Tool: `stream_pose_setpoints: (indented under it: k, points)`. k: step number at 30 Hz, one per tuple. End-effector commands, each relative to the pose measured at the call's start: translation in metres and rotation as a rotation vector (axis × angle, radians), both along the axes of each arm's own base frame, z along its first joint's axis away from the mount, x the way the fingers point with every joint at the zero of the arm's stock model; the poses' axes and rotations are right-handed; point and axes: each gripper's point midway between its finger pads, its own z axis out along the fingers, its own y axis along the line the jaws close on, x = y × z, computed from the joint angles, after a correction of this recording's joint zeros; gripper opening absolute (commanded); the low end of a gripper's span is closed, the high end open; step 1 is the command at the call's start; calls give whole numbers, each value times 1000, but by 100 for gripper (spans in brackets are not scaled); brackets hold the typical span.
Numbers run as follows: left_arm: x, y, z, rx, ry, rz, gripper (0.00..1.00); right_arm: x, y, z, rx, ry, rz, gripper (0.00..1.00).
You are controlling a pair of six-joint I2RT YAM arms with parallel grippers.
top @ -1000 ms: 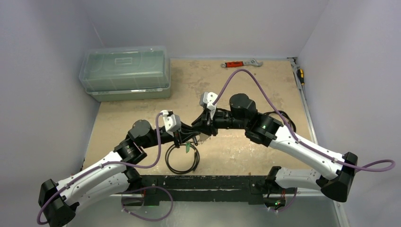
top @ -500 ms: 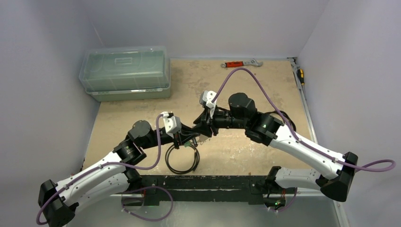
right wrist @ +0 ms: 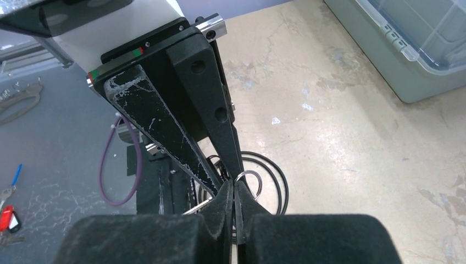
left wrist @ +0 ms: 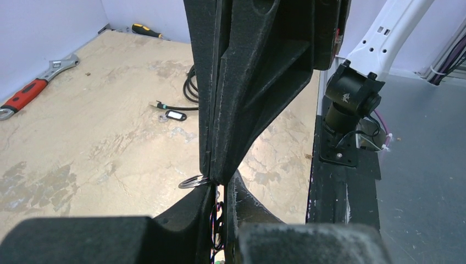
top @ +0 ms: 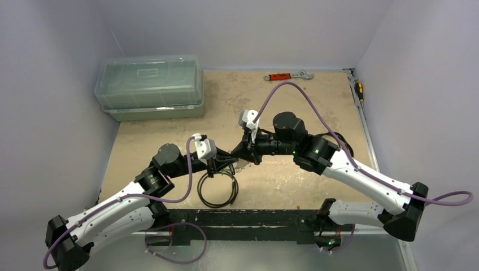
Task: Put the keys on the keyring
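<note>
My left gripper (top: 219,167) and right gripper (top: 242,160) meet tip to tip high over the table's near middle. In the left wrist view the left gripper (left wrist: 221,184) is shut on a thin wire loop, the keyring (left wrist: 221,220), which stands edge-on between its jaws. The right gripper (right wrist: 234,184) is shut on the rim of a small silvery ring (right wrist: 249,177), and the same ring (left wrist: 192,181) pokes out sideways. What looks like a dark-headed key (left wrist: 175,115) lies on the table further off. Other keys lie off the table on the grey floor.
A round black cable coil (top: 217,205) lies on the table under the grippers. A clear lidded bin (top: 149,87) stands at the back left. A red-handled wrench (top: 288,75) lies at the back edge and a screwdriver (top: 358,90) at the right edge.
The right gripper shut at the left gripper's tips, and its wrist shifted slightly left. The left arm has barely moved.
</note>
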Motion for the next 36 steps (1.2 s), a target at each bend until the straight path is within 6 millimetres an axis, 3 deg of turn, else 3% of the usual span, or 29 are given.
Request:
stream_pose_setpoints:
  k: [1, 6, 15, 16, 20, 24, 33, 36]
  points:
    - [8, 4, 44, -80, -132, 35, 0, -19, -5, 12, 50, 11, 54, 0]
    - [9, 4, 38, -52, -139, 35, 0, -22, -10, 33, 125, 17, 30, 0]
    - [3, 3, 36, -37, -182, -4, 0, -30, -13, 37, 161, 50, 38, 0]
    - [3, 3, 35, -33, -187, -5, 4, -30, -14, 36, 157, 53, 38, 0]
    - [4, 7, 33, 0, -218, 6, 35, -29, -17, 38, 154, 62, 30, 0]
    - [2, 8, 32, 14, -247, -4, 50, -31, -18, 37, 151, 69, 54, 0]
    - [-13, 6, 33, 11, -274, -83, 49, -35, -20, 28, 126, 66, 98, 0]
    - [-14, 4, 29, 22, -269, -100, 44, -31, -19, 24, 113, 72, 86, 0]
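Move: The two hands meet tip to tip. The split ring stands about 1 cm ahead of the right hand's closed tips, level with them and not off to either side; from the left hand it is some 1 cm ahead, 1 cm above and in line sideways. The metal plate hangs from the left fingers, roughly 5 cm below, 1 cm back and 2 cm right of them. The cable coil lies about 5 cm back, 6 cm left and 26 cm below that hand. Back, a little to its right and up, the right hand draws off with its fingers still shut, quickly for the first couple of centimetres and then easing on back to about 4 cm in all. The left hand rises 1 cm and rolls about 10 degrees around its fingers; once the right has drawn off, it opens about halfway and lets go of the plate and its rings. ##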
